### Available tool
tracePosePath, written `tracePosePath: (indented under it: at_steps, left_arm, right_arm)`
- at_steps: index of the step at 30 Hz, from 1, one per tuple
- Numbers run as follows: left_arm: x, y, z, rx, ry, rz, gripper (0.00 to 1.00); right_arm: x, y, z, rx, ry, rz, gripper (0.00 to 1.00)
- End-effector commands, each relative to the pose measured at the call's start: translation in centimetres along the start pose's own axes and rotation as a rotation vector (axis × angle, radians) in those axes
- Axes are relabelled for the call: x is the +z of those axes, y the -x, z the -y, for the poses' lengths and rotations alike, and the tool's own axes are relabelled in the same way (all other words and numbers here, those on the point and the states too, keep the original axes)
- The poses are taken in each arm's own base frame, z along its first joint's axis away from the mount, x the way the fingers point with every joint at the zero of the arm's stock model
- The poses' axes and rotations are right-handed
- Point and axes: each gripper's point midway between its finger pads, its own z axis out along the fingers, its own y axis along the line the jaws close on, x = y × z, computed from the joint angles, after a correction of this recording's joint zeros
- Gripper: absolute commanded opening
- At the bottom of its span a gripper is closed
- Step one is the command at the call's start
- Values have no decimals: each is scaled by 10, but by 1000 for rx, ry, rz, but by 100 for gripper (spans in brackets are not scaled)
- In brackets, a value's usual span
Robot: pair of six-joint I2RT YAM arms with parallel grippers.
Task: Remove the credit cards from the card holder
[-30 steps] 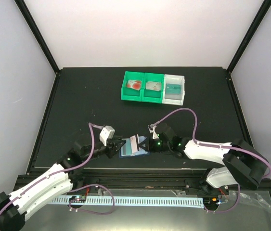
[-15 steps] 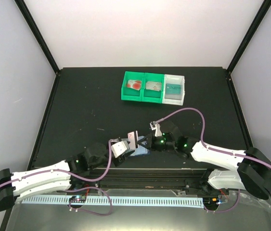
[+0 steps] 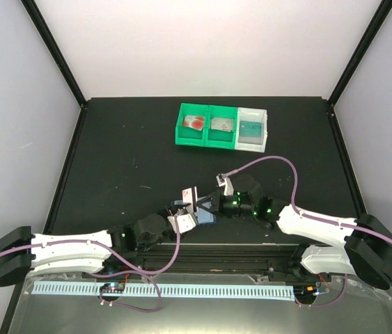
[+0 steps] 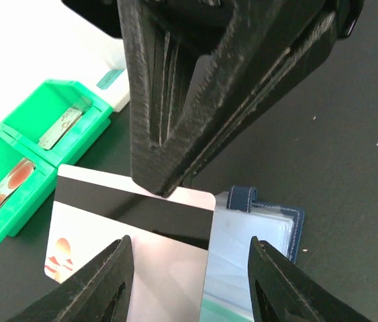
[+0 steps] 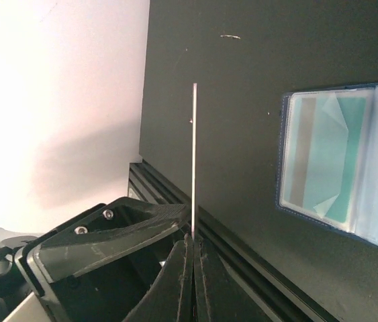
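Note:
The navy card holder [image 3: 205, 218] lies open on the black table near the front edge; its pale clear pockets [image 4: 262, 241] show, and one pocket holds a teal card [image 5: 329, 161]. My right gripper [image 3: 199, 200] is shut on the top edge of a white credit card [image 4: 135, 248] with a black stripe and red marks. It holds that card upright just left of the holder, so the right wrist view shows it edge-on [image 5: 194, 161]. My left gripper [image 4: 192, 282] is open right in front of this card, its fingers [image 4: 105, 282] apart and touching nothing.
At the back of the table stand a green two-compartment tray [image 3: 206, 126] and a white tray [image 3: 253, 129]. Each compartment holds a card: one with red circles [image 3: 194, 123], a greyish one [image 3: 221, 124], a teal one [image 3: 251, 128]. The table's front rail [image 5: 242, 261] runs just below the grippers.
My left arm has swung right and low toward the card holder, and its jaws have opened wider. My right gripper has lifted the white card up off the holder.

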Motion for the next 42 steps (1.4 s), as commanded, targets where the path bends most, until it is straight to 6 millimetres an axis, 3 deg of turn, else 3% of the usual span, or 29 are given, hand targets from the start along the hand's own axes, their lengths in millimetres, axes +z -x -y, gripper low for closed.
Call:
tracePosePath:
  at_steps: [1, 6, 12, 13, 16, 25, 29, 34, 42]
  left_arm:
    - [4, 21, -16, 29, 96, 29, 49]
    - [7, 19, -18, 34, 116, 6, 37]
    - [4, 18, -22, 20, 138, -12, 3]
    - [4, 16, -24, 6, 147, -25, 2]
    - [1, 16, -29, -41, 165, -39, 2]
    - [-5, 29, -31, -308, 71, -5, 2]
    - [-8, 36, -34, -487, -16, 27, 1]
    - [-16, 42, -53, -778, -88, 87, 1]
    - [-25, 68, -53, -1048, -271, 165, 2]
  right_arm:
    - [-5, 1, -8, 5, 46, 10, 1]
    - [-7, -1, -10, 2, 60, 11, 1]
    - [-7, -2, -12, -15, 82, 7, 1]
    - [-7, -3, -13, -28, 93, 4, 1]
    - [-8, -4, -17, -85, 108, -1, 2]
    - [-31, 0, -20, -326, 64, 72, 33]
    - [-50, 6, -27, -433, 53, 145, 37]
    - [-68, 11, -31, -487, 62, 230, 39]
    - [-69, 4, -36, -444, 139, 222, 39]
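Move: The card that the right hand holds has its middle about 4 cm ahead of the left hand and 1 cm to its left, level with it, between and just beyond the open left fingers. Counted from the right hand, that middle lies roughly 4 cm to the left, 2 cm ahead and 1 cm lower. The card holder lies open on the table some 10 cm below the left hand and 2 cm to its right, neither ahead nor back. The card is pinched by its end as the left fingers shut while the hand eases forward; only then do the right fingers open and let go of it, that hand drawing off about 6 cm up and 5 cm to the right. The left hand keeps its pinch and lifts the card some 5 cm, also forward and left, rolling about 50 degrees counter-clockwise as seen looking along its fingers. ##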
